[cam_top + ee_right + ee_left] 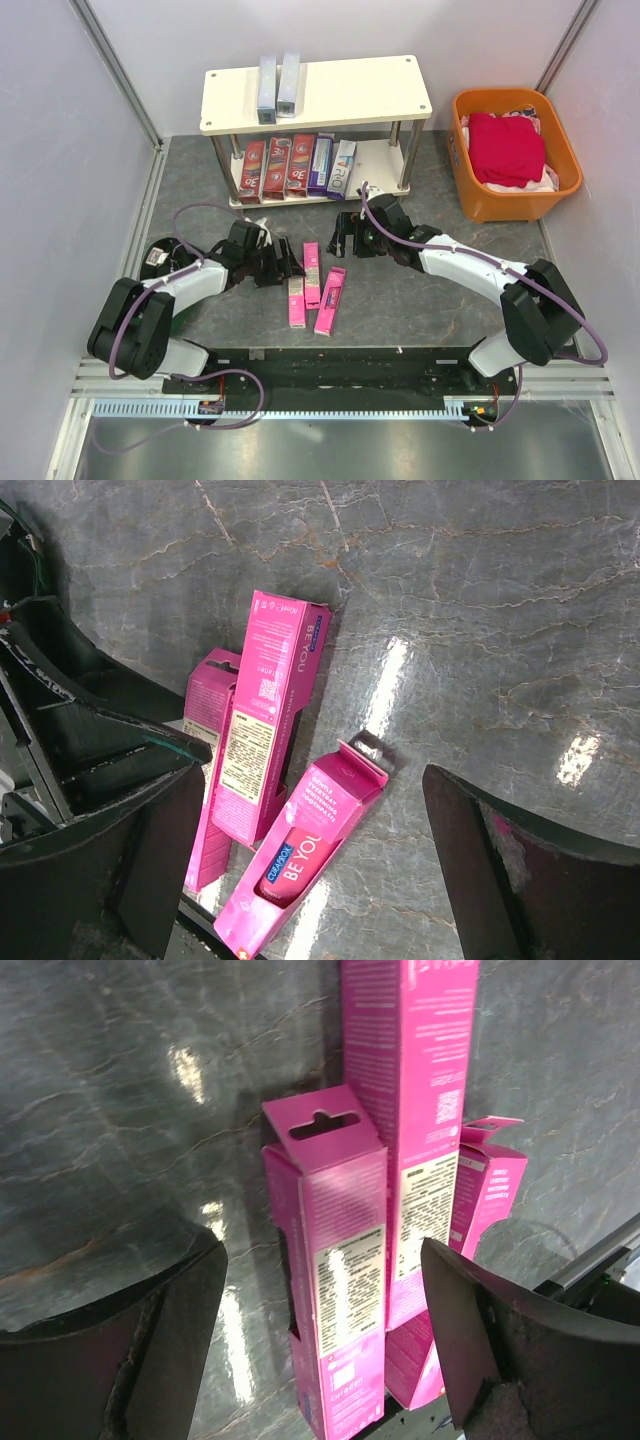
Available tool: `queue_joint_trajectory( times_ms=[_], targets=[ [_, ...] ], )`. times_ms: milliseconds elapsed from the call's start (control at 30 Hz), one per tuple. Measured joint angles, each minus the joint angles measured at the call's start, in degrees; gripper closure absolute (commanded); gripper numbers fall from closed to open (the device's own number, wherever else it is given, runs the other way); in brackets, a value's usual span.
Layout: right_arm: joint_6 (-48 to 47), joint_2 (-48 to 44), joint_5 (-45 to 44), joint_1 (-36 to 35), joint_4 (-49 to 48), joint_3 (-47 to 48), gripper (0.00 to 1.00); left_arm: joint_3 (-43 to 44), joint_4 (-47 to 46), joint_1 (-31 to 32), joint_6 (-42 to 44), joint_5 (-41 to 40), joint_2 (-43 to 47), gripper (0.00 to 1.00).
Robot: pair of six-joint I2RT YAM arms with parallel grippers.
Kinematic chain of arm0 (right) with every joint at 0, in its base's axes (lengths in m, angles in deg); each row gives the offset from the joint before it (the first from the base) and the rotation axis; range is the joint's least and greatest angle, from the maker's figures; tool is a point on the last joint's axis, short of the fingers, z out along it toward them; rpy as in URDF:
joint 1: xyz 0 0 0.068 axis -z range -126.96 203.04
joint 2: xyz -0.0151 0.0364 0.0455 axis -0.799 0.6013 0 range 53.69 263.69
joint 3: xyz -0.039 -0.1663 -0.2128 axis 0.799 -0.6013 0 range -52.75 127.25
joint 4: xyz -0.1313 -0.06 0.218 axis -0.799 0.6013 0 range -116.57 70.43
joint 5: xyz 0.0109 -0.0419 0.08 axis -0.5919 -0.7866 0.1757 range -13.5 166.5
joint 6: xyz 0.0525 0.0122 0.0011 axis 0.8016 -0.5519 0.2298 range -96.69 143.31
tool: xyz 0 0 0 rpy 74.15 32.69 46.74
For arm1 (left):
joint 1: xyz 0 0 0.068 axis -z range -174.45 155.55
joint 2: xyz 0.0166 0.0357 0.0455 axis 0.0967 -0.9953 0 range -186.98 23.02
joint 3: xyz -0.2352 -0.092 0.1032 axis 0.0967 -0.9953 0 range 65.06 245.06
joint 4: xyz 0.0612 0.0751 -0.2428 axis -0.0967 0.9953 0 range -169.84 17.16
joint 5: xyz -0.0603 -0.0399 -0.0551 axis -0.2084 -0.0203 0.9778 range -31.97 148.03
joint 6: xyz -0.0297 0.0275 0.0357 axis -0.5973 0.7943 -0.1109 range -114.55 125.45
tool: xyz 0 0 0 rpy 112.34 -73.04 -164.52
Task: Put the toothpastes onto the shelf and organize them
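Note:
The shelf [350, 95] stands at the back. Two silver-grey toothpastes [278, 86] lie on its top board; three red [276, 166], one purple [321, 162] and one white [342, 168] lie on the lower board. Three pink toothpastes lie on the table: a left one [296, 301], a middle one [312, 272] and a right one [331, 299]. My left gripper [288, 266] is open and straddles the left pink carton [340, 1290] without touching it. My right gripper [345, 235] hangs open and holds nothing, just behind the pink cartons [310, 850].
An orange basket [480, 205] with red cloth [505, 145] sits at the back right beside the shelf. White walls close in the left, right and back. The arms' bases and a metal rail [340, 405] run along the near edge.

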Motion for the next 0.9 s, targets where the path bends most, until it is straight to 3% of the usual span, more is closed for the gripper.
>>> queue_joint_trajectory(
  times_ms=[400, 900],
  targets=[
    [0.0, 0.8, 0.0, 0.0, 0.0, 0.0, 0.02, 2.1, -9.4, 4.0, -1.2, 0.5, -6.8, 0.2],
    [0.0, 1.4, 0.0, 0.0, 0.0, 0.0, 0.02, 2.0, -13.9, 5.8, -2.1, 1.4, -9.8, 0.64]
  ],
)
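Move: The left hand hangs low over the left pink toothpaste box with its fingers open on either side; the box's middle is about 3 cm back, 2 cm right and 2 cm below. The middle pink box is centred roughly 1 cm ahead and 6 cm right of the hand, the right pink box about 5 cm back and 9 cm right. From the right hand, the left box lies some 8 cm back, 10 cm left and 10 cm below. Sliding right at almost constant height, about 5 cm with a little forward drift, the left hand carries its open fingers sideways against the left pink box, pushing its tabbed far end against its neighbours. As the slide slows, the fingers close to about half their opening and pinch that box by its sides near the tab. ##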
